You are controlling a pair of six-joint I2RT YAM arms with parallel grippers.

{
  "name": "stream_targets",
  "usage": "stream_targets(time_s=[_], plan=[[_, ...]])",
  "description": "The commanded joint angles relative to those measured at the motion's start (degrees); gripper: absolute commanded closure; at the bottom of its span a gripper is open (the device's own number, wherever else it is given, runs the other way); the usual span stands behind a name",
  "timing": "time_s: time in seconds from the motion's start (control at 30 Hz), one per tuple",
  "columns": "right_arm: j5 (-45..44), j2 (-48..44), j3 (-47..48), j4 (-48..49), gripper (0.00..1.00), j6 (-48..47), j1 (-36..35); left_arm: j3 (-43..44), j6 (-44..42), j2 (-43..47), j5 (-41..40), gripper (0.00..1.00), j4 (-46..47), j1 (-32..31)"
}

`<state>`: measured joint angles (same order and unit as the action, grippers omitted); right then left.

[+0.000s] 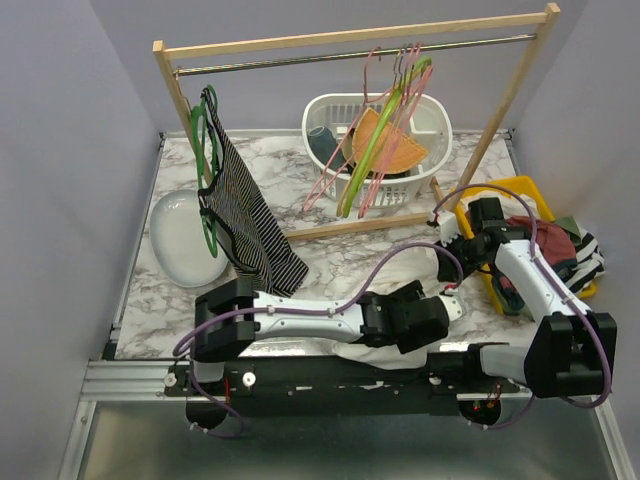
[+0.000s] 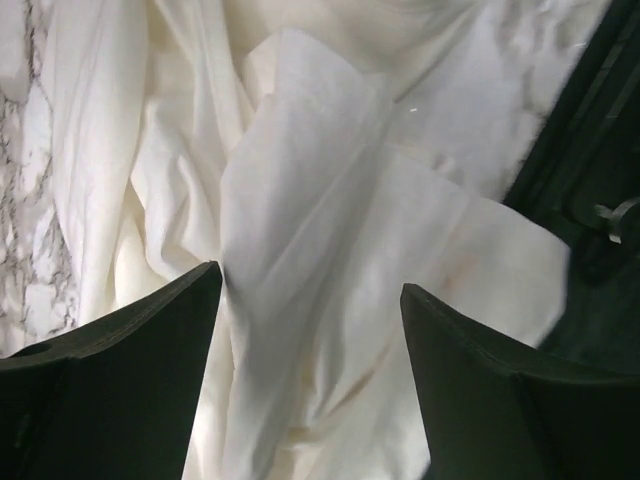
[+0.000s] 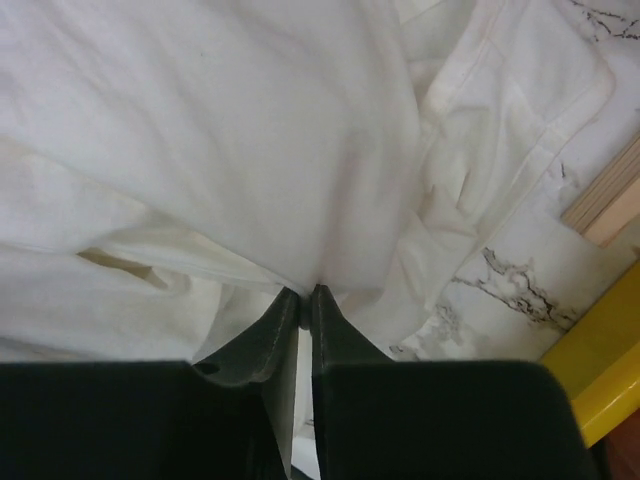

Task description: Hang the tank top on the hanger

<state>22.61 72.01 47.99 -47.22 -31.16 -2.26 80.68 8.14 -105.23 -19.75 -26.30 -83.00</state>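
The white tank top (image 1: 352, 352) lies crumpled on the marble table under both arms. In the left wrist view its folds (image 2: 320, 200) fill the frame, and my left gripper (image 2: 310, 282) hangs open just above them, gripping nothing. My right gripper (image 3: 307, 291) is shut on a pinched fold of the tank top (image 3: 220, 130). In the top view the left gripper (image 1: 455, 300) and the right gripper (image 1: 447, 262) are close together at the table's right. Thin pink wire hangers (image 1: 368, 75) hang on the rail at the back, far from both grippers.
A wooden rack (image 1: 350, 40) spans the back. On it hang a striped garment (image 1: 240, 210) on a dark green hanger and a lime-green hanger (image 1: 385, 130). A white basket (image 1: 432, 125) stands behind. A yellow bin (image 1: 520, 187) of clothes is at the right, a white dish (image 1: 175, 240) at the left.
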Motion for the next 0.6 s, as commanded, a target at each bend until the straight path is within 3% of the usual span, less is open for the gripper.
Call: stream_targets(time_s=[0.0, 0.07, 0.1, 0.17, 0.23, 0.3, 0.57], plan=[[0.6, -3.4, 0.2, -0.3, 0.93, 0.1, 0.2, 0.9, -2.3, -4.2, -11.2, 0.22, -1.2, 0.6], [0.5, -4.8, 0.7, -0.9, 0.96, 0.3, 0.2, -0.2, -2.0, -4.0, -12.9, 0.32, 0.1, 0.6], [0.6, -5.3, 1.6, -1.2, 0.98, 0.4, 0.2, -1.4, -1.7, -3.6, -13.5, 0.54, 0.5, 0.6], [0.9, -6.3, 3.0, -2.6, 0.98, 0.5, 0.2, -2.6, -0.8, -1.8, -14.8, 0.65, 1.5, 0.6], [1.6, -8.1, 5.8, -3.7, 0.99, 0.5, 0.1, -4.5, -0.2, 0.7, -15.6, 0.85, 2.0, 0.6], [2.2, -9.9, 8.4, -5.5, 0.99, 1.0, 0.2, -5.4, 0.6, 2.9, -16.0, 0.95, 2.0, 0.6], [10.7, -11.8, 29.7, -12.6, 1.00, 3.6, 0.2, -12.1, 1.9, 18.4, -15.5, 0.97, 2.6, 0.6]])
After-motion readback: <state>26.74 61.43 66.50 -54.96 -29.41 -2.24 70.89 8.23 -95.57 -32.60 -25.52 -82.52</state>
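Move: A loose fold of the white tank top's near part lies about 3 cm ahead of the open left fingers, 2 cm to their left and 3 cm lower; the rack's lower bar runs some 20 cm ahead and 12 cm left of that hand. The right fingers already have a bit of the tank top between their tips; from them the bar's middle is about 8 cm ahead and 15 cm left, the yellow bin 4 cm ahead and 15 cm right. Pinching a fold of the tank top, the left fingers shut on it as that hand dips about 3 cm while easing forward, then draws it up some 5 cm and to the left. The right hand keeps its pinch, closing the last bit, and rises straight up at first, then faster with a little forward, about 14 cm in all, its fingers tilting some 20 degrees outward. ##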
